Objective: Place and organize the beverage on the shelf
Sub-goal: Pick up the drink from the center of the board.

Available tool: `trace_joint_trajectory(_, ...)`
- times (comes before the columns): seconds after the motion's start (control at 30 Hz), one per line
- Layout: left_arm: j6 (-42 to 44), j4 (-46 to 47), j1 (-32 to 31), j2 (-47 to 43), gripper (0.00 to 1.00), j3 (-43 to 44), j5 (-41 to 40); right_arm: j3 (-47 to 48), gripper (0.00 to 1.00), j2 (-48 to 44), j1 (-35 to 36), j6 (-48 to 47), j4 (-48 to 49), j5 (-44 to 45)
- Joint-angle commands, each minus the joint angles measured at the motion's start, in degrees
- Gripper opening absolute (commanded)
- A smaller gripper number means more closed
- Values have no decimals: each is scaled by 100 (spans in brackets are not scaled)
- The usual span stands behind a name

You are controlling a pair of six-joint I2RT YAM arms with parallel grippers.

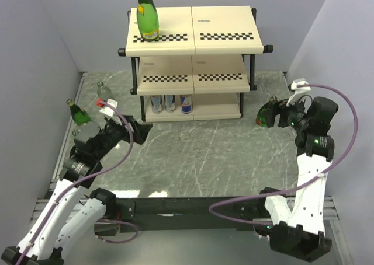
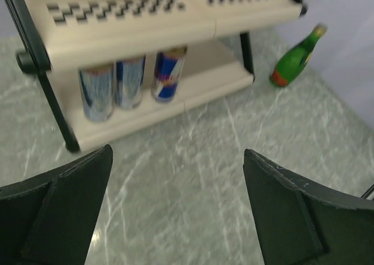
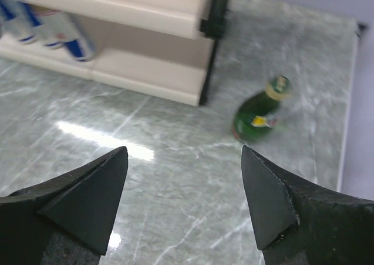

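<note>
The shelf (image 1: 225,36) stands at the back with a tall green bottle (image 1: 147,17) on the left of its top board and three cans (image 1: 170,103) on the bottom board. Right of the shelf, another green bottle (image 1: 266,115) sits on the table; it also shows as the green bottle (image 3: 257,116) ahead of my right gripper (image 3: 184,150), which is open, empty and apart from it. My left gripper (image 2: 178,152) is open and empty over bare table, facing the cans (image 2: 131,81). A green bottle (image 1: 79,113) and a clear bottle (image 1: 104,91) stand at the far left.
Grey walls close in the marble-patterned table (image 1: 204,160) on the left, back and right. The shelf's black frame leg (image 3: 213,43) stands close to the right-hand bottle. The two left bottles sit just behind my left arm (image 1: 96,145).
</note>
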Motion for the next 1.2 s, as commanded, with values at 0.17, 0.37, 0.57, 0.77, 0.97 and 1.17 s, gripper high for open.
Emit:
trace_joint_trajectory(0.17, 301, 177, -2, -643, 100, -522, -359, -177, 84, 547, -370, 495, 516, 483)
trace_joint_trajectory(0.37, 221, -8, -2, -793, 100, -566, -659, -133, 80, 1354, -607, 741, 1148, 404)
trace_joint_trajectory(0.57, 213, -17, -2, -784, 100, -566, -580, 16, 75, 2094, -607, 935, 1659, 317)
trace_joint_trajectory(0.77, 221, -17, -2, -749, 100, -566, -509, 210, 72, 2709, -467, 882, 1940, 773)
trace_joint_trajectory(0.97, 230, -25, -10, -731, 100, -566, -501, 314, 71, 3140, -370, 742, 2380, 1169)
trace_joint_trajectory(1.17, 248, -34, -2, -705, 100, -575, -571, 701, 64, 3781, -230, 750, 2415, 1108)
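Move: The green bottle stands on the table about 15 cm ahead of the right hand and 8 cm to its right, its middle some 22 cm below. The shelf's front right leg meets the table about 11 cm to the left of the bottle and 4 cm farther out; the nearest can on the bottom shelf is roughly 29 cm left of the right hand, 19 cm ahead and 24 cm below. From the left hand the bottle lies some 59 cm right, 19 cm ahead and 22 cm below. The empty right hand reaches forward about 14 cm while sinking 12 cm and sliding 9 cm to its right, bringing its fingers to the top of the green bottle, to the right of the shelf leg. On the way the fingers tip down and the wrist swings clockwise, about 15 degrees each, while the wide-open gripper narrows to roughly two thirds, still open with the bottle's cap between or just below the fingers; a grip can't be seen. ##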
